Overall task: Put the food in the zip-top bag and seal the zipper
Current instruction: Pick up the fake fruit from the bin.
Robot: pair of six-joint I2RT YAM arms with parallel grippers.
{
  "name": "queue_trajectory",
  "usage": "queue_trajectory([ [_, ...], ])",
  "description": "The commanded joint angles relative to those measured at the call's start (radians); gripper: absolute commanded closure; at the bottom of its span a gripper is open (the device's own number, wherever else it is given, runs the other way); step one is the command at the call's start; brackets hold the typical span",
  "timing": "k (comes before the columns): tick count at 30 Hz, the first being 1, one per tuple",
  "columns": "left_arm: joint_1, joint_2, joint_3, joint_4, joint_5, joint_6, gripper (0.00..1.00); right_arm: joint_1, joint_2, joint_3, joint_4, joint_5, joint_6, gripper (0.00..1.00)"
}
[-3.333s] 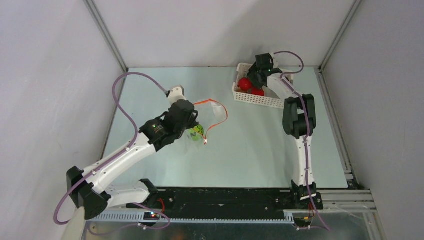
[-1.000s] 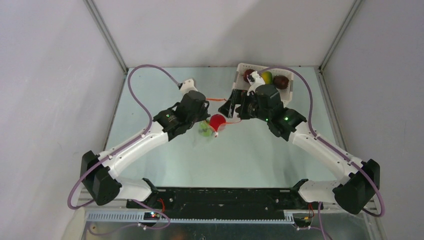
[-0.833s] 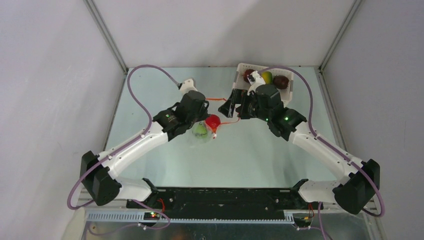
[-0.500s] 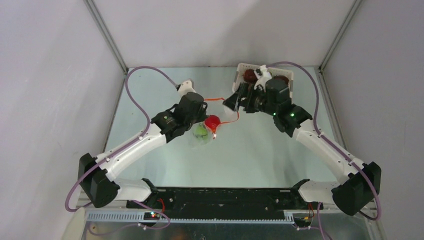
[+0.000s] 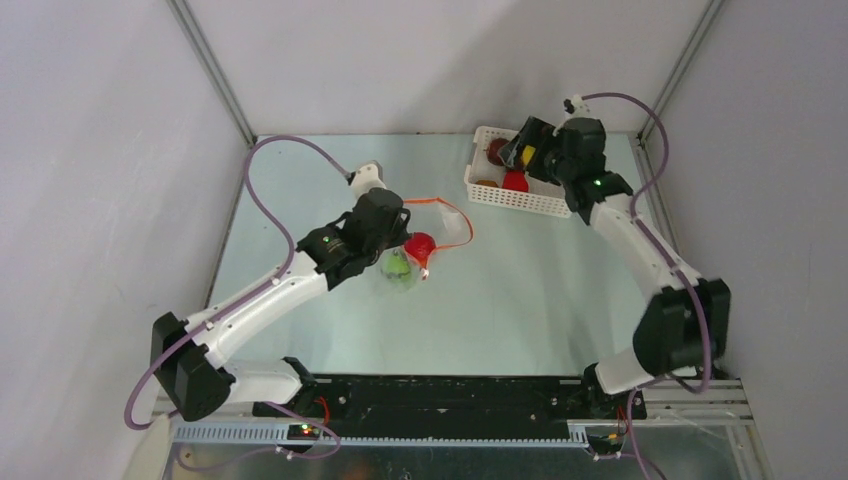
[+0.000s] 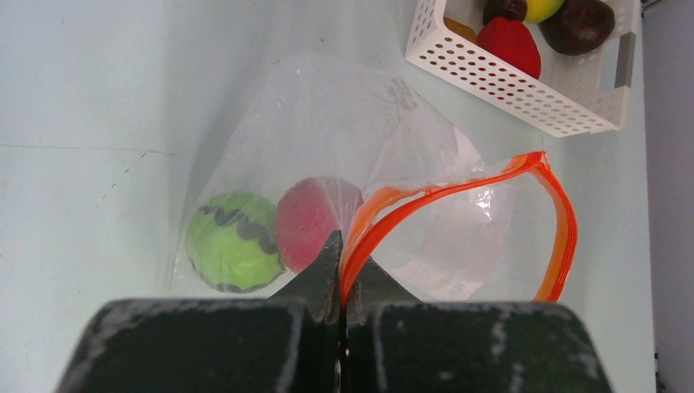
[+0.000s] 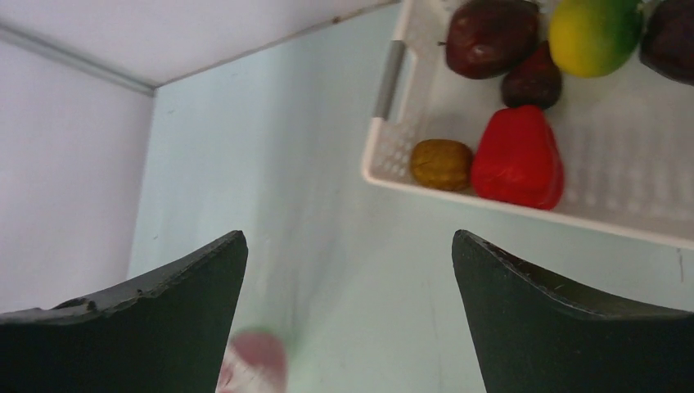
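The clear zip-top bag lies mid-table with its orange-red zipper standing open in a loop. My left gripper is shut on the zipper edge, the strip pinched between its tips. Inside the bag sit a green ball and a red ball. My right gripper hovers open and empty over the white basket. In the right wrist view, the gripper looks down on more food: a red piece, a maroon one and a yellow-green one.
The basket stands at the back right, near the rear wall and the corner post. It also holds a small brown piece. The left arm's purple cable loops over the left side of the table.
The red ball has dropped from my right gripper into the bag. The right arm then swung back to the basket with its jaws wide. The left gripper kept its hold on the zipper.
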Motion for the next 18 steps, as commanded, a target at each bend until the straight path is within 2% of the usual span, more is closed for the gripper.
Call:
queue_trajectory([
  [1,0.008,-0.026,0.016,-0.01,-0.058,0.0,1.0,-0.001,0.173,0.109,0.03,0.162,-0.014,0.0],
  [9,0.015,-0.027,0.013,-0.014,-0.066,0.007,1.0,0.009,0.572,0.511,-0.101,0.289,-0.045,0.0],
  [14,0.021,-0.011,0.02,-0.01,-0.055,0.009,1.0,0.009,0.72,0.639,-0.117,0.353,0.099,0.0],
  [18,0.025,0.002,0.028,-0.015,-0.049,0.011,1.0,0.011,0.783,0.667,-0.079,0.343,0.203,0.0],
])
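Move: The right hand, open and empty, has the far-left dark red fruit in the bin about 18 cm ahead, 2 cm to its left and some 22 cm below. The mango is about 7 cm to the right of that fruit; the red pepper is some 7 cm nearer and 3 cm to its right, the brown fruit 7 cm nearer and 3 cm to its left. From the left hand that dark fruit is roughly 30 cm ahead, 18 cm right and 18 cm lower. The open right hand reaches about 16 cm forward and 13 cm down towards the dark red fruit, turning clockwise. ##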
